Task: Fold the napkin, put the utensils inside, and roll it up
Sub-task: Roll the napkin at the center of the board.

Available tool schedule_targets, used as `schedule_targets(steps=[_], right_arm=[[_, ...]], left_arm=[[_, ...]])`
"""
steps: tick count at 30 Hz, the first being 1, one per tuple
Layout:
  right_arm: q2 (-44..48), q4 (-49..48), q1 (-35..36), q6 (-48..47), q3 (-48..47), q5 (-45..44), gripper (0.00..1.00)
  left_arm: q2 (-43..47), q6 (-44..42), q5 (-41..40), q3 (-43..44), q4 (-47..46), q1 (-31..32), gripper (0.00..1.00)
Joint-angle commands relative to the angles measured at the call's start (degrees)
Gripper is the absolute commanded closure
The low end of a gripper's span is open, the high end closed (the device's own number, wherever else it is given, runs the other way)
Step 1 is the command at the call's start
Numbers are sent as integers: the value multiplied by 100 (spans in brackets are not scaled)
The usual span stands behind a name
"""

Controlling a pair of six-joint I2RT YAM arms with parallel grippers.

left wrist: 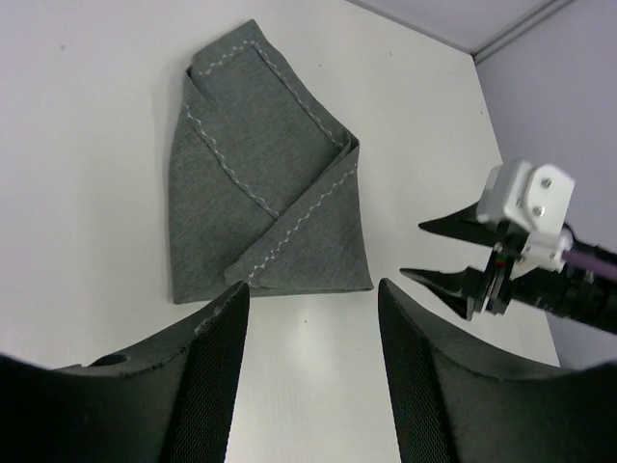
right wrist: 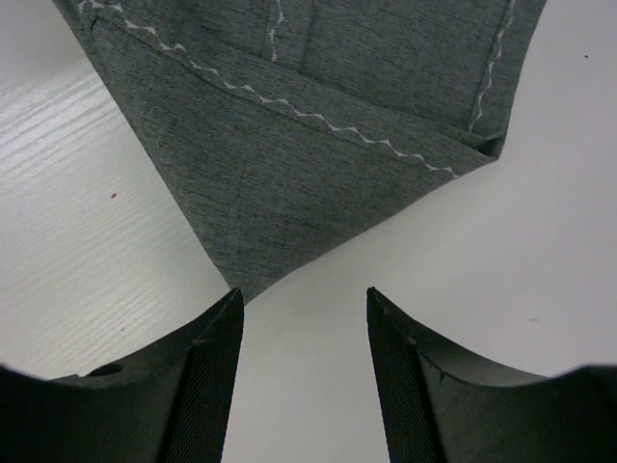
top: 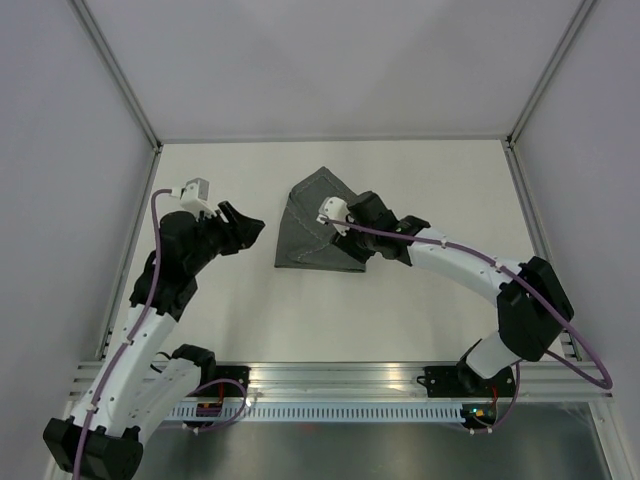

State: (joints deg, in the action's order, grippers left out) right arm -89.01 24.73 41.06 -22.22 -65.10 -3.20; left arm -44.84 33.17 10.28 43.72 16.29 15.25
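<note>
The napkin [top: 318, 222] lies folded into an uneven pointed shape in the middle of the white table, its light stitching showing along the overlapping flaps. My left gripper [top: 252, 225] hovers to its left, open and empty. In the left wrist view the napkin [left wrist: 260, 183] lies just beyond my left gripper [left wrist: 313, 294], and my right gripper [left wrist: 416, 251] shows at the right, open. My right gripper [top: 362, 208] hangs over the napkin's right side. Its own view shows a napkin [right wrist: 318, 125] corner just ahead of the open, empty right gripper [right wrist: 304, 297]. The utensils are out of view.
White walls with metal corner posts [top: 120, 80] enclose the table on three sides. An aluminium rail [top: 330, 375] carrying the arm bases runs along the near edge.
</note>
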Motion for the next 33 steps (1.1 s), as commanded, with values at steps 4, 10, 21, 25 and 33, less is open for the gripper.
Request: schedule_targets(steps=[4, 10, 21, 25, 33], right_arm=[[-301, -943, 824, -476, 542, -979, 40], [-591, -1330, 1097, -669, 674, -1218, 39], [-1065, -1357, 1422, -696, 455, -1350, 37], [-1136, -1418, 1449, -749, 428, -1341, 36], [-1399, -1602, 1458, -784, 340, -1341, 36]], left_arm=[[-16, -276, -431, 892, 497, 5, 38], [-236, -355, -536, 1393, 787, 13, 37], [-482, -408, -580, 1718, 867, 5, 37], [-578, -434, -563, 1806, 893, 5, 36], [-710, -557, -598, 1806, 902, 5, 36]])
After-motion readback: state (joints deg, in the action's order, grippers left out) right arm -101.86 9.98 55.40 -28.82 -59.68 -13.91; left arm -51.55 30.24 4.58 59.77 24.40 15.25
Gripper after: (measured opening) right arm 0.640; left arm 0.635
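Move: The middle of the folded napkin's near edge lies about 7 cm to the right hand's left, 2 cm back of it and some 12 cm below. The napkin's near right corner is roughly 3 cm to that hand's right and 2 cm back, and its upper right corner about 15 cm ahead and 4 cm to the right, both at the same depth below. From the idle left hand, the middle of that edge is about 4 cm ahead, 8 cm to the right and 25 cm below. The right hand sinks about 8 cm while sweeping some 6 cm left and 3 cm back, coming down low beside the napkin's near edge; early on it turns about 12 degrees counter-clockwise and rolls with its left side dipping, and its fingers stay open. Meanwhile the empty left hand climbs clear by about 6 cm, mostly early, and creeps 2 cm forward, still open and well above the table, with no touch on the cloth by either hand to be seen. ##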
